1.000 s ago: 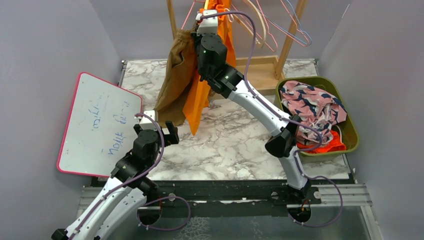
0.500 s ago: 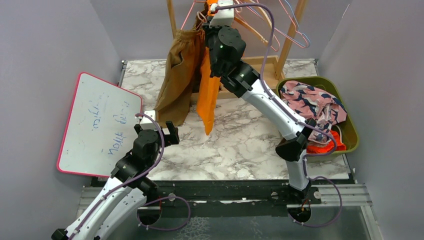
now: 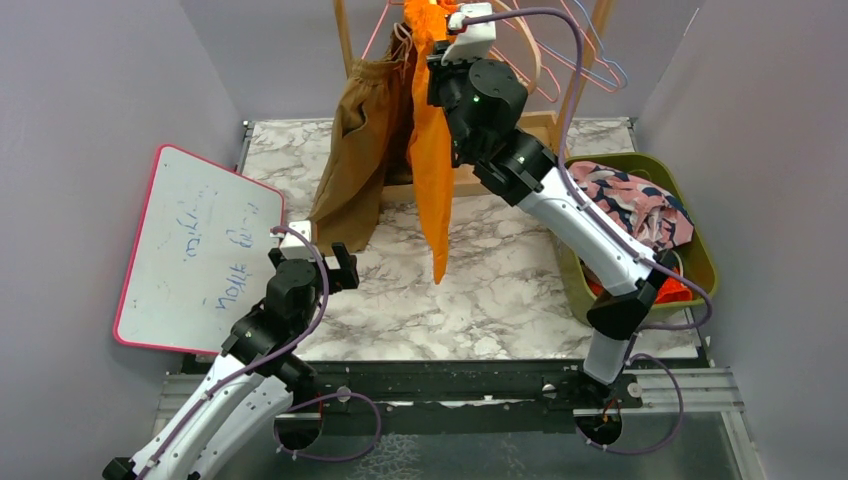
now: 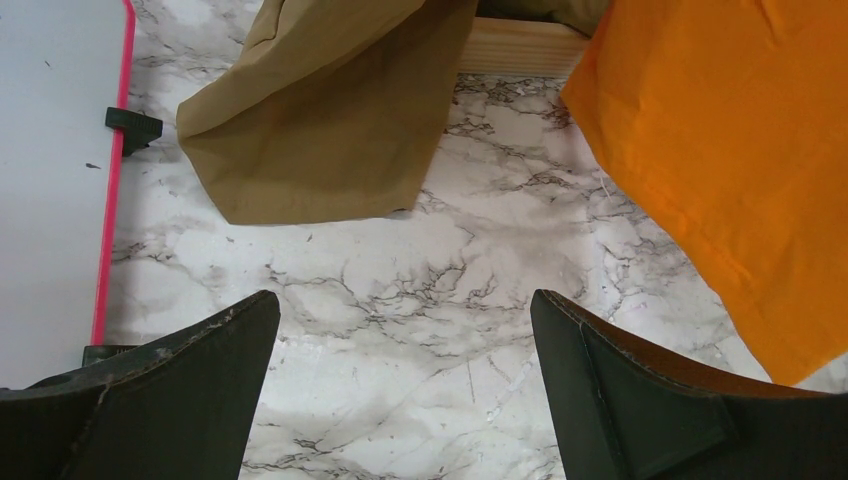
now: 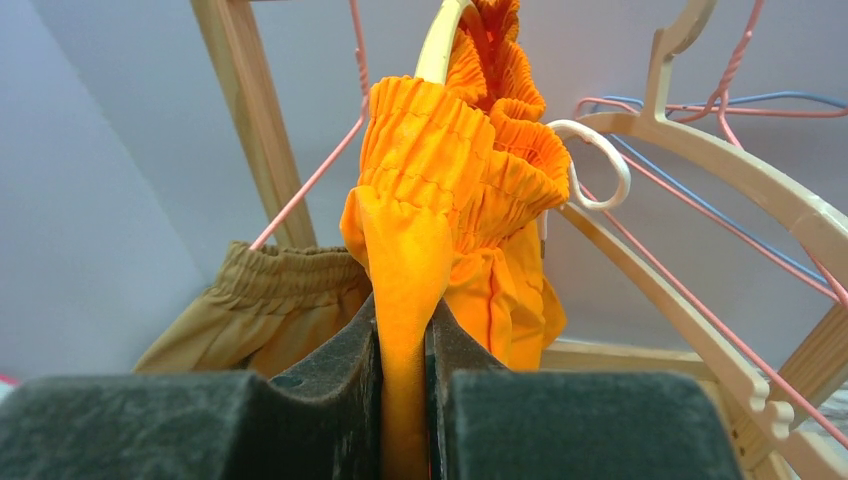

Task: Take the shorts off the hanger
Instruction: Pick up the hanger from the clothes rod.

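Note:
The bright orange shorts hang in a long fold from the rack, their gathered waistband bunched on a cream hanger. My right gripper is shut on a fold of this orange fabric just below the waistband; from above it sits high at the rack. The tan-brown shorts hang to the left on a pink wire hanger. My left gripper is open over bare marble, low near the whiteboard, with both pairs' hems ahead of it.
A wooden rack with a wooden base stands at the back, carrying empty pink, blue and wooden hangers. A green bin at right holds pink patterned shorts and red-orange fabric. A pink-framed whiteboard lies at left.
My right arm has swung right and upward along the rack, drawing the orange shorts away from the tan pair. The left arm has not moved.

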Controlling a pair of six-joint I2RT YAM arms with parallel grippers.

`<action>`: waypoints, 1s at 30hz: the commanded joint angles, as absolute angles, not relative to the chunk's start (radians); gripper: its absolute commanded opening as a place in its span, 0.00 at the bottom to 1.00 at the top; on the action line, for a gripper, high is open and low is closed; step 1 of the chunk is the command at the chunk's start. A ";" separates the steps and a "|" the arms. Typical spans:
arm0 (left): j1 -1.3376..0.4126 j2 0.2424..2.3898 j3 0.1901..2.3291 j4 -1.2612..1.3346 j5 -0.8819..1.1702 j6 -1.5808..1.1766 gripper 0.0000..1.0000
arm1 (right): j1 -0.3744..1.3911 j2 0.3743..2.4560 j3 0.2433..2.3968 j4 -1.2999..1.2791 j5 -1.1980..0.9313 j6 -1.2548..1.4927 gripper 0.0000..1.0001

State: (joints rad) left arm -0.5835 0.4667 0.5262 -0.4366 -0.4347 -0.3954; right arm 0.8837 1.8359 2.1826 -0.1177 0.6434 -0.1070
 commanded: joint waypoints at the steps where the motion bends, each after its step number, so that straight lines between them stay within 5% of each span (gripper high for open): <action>1: -0.579 0.459 0.540 -0.425 -0.416 -0.390 0.99 | 0.884 1.723 2.145 -0.101 0.533 -0.027 0.01; 11: -0.579 0.449 0.540 -0.424 -0.422 -0.389 0.99 | 0.884 1.488 1.838 -0.214 0.420 0.104 0.01; 22: -0.578 0.421 0.542 -0.424 -0.425 -0.391 0.99 | 0.884 1.042 1.193 -0.288 0.221 0.235 0.01; 30: -0.578 0.405 0.552 -0.395 -0.333 -0.367 0.99 | 0.884 0.859 0.758 -0.241 -0.204 0.287 0.01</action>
State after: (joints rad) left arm -0.5835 0.4221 0.5262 -0.4358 -0.4202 -0.3931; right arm 0.8814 0.8967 0.8806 -0.3256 0.0864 0.2283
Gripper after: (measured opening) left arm 0.990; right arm 0.155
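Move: The right hand already holds the orange shorts, with their hanger, high up. The clear tabletop they are taken to lies about 20 cm back, 7 right and 50 below. The brown shorts hang some 10 cm left, 6 back and 20 lower; the empty wooden hanger is 12 right and 2 ahead, level in height; the green basket is 38 right, 15 back and 45 down. From the left hand, that tabletop is about 26 cm right, 2 back and 17 below. Right hand, still pinching the waistband, sweeps down 26 cm and back 20, drifting right, tipping down, turning counter-clockwise. ##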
